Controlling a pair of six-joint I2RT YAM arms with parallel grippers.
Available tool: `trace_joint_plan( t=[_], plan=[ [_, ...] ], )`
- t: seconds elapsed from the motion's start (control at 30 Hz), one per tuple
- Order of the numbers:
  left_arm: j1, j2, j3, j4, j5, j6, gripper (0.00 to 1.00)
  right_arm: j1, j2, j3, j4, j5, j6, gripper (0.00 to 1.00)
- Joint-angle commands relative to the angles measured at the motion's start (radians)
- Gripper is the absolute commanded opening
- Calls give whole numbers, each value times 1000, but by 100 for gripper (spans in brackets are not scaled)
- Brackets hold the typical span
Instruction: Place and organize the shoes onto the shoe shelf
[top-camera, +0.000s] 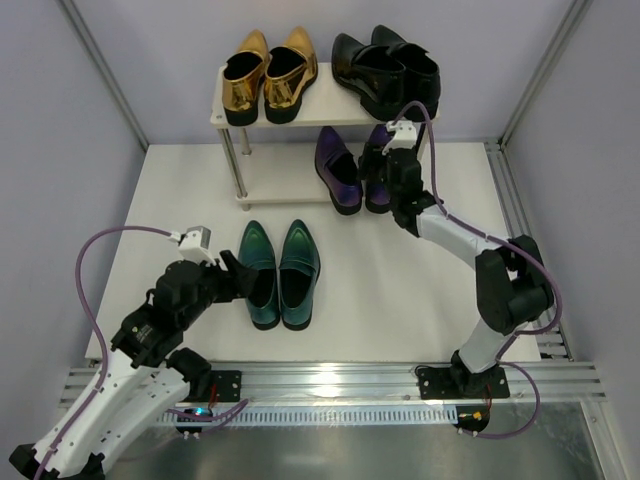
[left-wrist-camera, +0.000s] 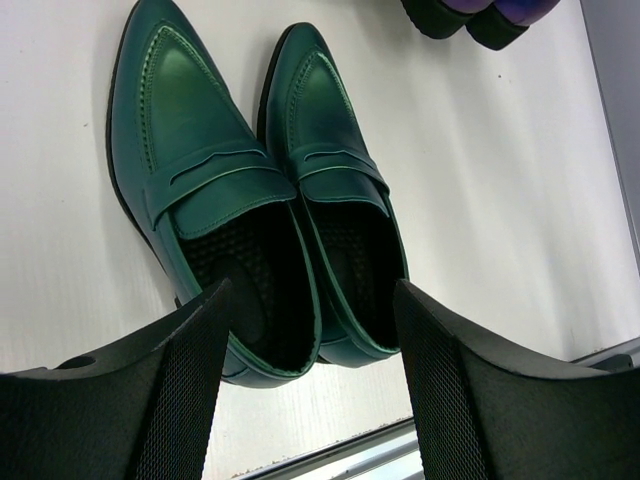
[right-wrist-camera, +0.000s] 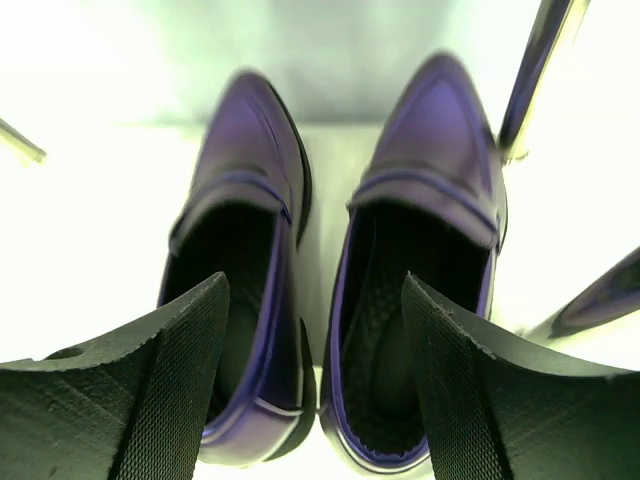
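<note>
The shoe shelf (top-camera: 330, 112) stands at the back. On its top board sit a gold pair (top-camera: 270, 72) and a black pair (top-camera: 387, 68). Under that board, at the front of the lower level, is the purple pair (top-camera: 340, 172) (right-wrist-camera: 250, 200), toes pointing back. My right gripper (top-camera: 385, 175) (right-wrist-camera: 312, 285) hangs open right over their heels, one finger above each shoe's opening, gripping nothing. The teal green pair (top-camera: 280, 272) (left-wrist-camera: 200, 160) rests side by side on the table. My left gripper (top-camera: 240, 278) (left-wrist-camera: 310, 290) is open just behind their heels, holding nothing.
Thin metal shelf posts (top-camera: 240, 175) (right-wrist-camera: 525, 80) stand beside the purple shoes. Grey walls enclose the white table (top-camera: 400, 290) on three sides. A metal rail (top-camera: 330, 378) runs along the near edge by the arm bases.
</note>
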Motion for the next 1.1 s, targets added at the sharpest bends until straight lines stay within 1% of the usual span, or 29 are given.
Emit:
trace_joint_plan(
  t=[0.0,0.2,0.23,0.27,0.3,0.33,0.37,0.4,0.43,0.47,0.5,0.53,0.57,0.63,0.67,0.7,0.9,1.0,1.07],
  plan=[
    [-3,-9,29,1,-24,6,65,0,-96,-1,136,14,22,72],
    [-3,-3,31,2,-29,6,66,46,-164,-85,117,-12,39,72],
    [-3,1,29,2,-32,6,66,58,-196,-102,104,-6,45,72],
    [-4,4,29,1,-32,6,66,75,-214,-117,91,6,51,72],
    [-4,18,26,-2,-33,5,66,119,-231,-154,79,19,53,72],
    [-3,27,26,-2,-35,3,66,147,-275,-174,62,29,51,72],
    [-3,43,26,-7,-29,2,66,182,-294,-192,47,83,53,72],
    [-3,58,27,-8,-24,0,66,215,-317,-232,42,98,53,72],
    [-3,101,29,-7,-16,-1,66,276,-351,-251,26,117,59,72],
    [-3,125,29,-4,14,-1,66,304,-369,-269,15,170,68,72],
    [-3,151,32,-4,26,-1,66,328,-384,-303,-14,189,76,72],
    [-3,211,31,2,45,-4,66,379,-403,-318,-33,216,106,72],
    [-4,239,29,11,78,-3,66,400,-447,-337,-53,265,122,72],
    [-9,317,17,51,100,-4,64,463,-498,-404,-77,315,142,72],
    [-14,337,12,71,105,-3,64,480,-542,-423,-100,336,178,72],
    [-29,352,8,102,102,-6,64,492,-571,-449,-129,380,194,72],
    [-87,428,4,171,56,-20,64,522,-746,-522,-379,485,295,72],
    [-113,475,11,189,42,-23,64,522,-788,-541,-450,499,318,72],
    [-135,500,15,197,25,-27,64,522,-817,-552,-462,493,330,72]
  ],
)
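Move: The green shoes stand as a pair below my open left hand, their middle about 6 cm ahead, 7 cm to its right and 14 cm down. From my right hand, already open behind the shelf's lower tier, the green pair lies roughly 24 cm back, 23 cm left and 15 cm down. The purple pair is some 6 cm ahead of this hand, 1 cm left and 9 cm below. The black pair is about 8 cm ahead, 3 cm right and 13 cm above. I pull my empty right hand up a little and then some 24 cm back, away from the purple shoes and the shelf, bowing out to the left on the way and coming in again. Meanwhile I drop my left hand about 9 cm and bring it 5 or 6 cm right, tipping it further down, so its still-open fingers come over the two green shoes' openings, either side of their touching inner walls. ##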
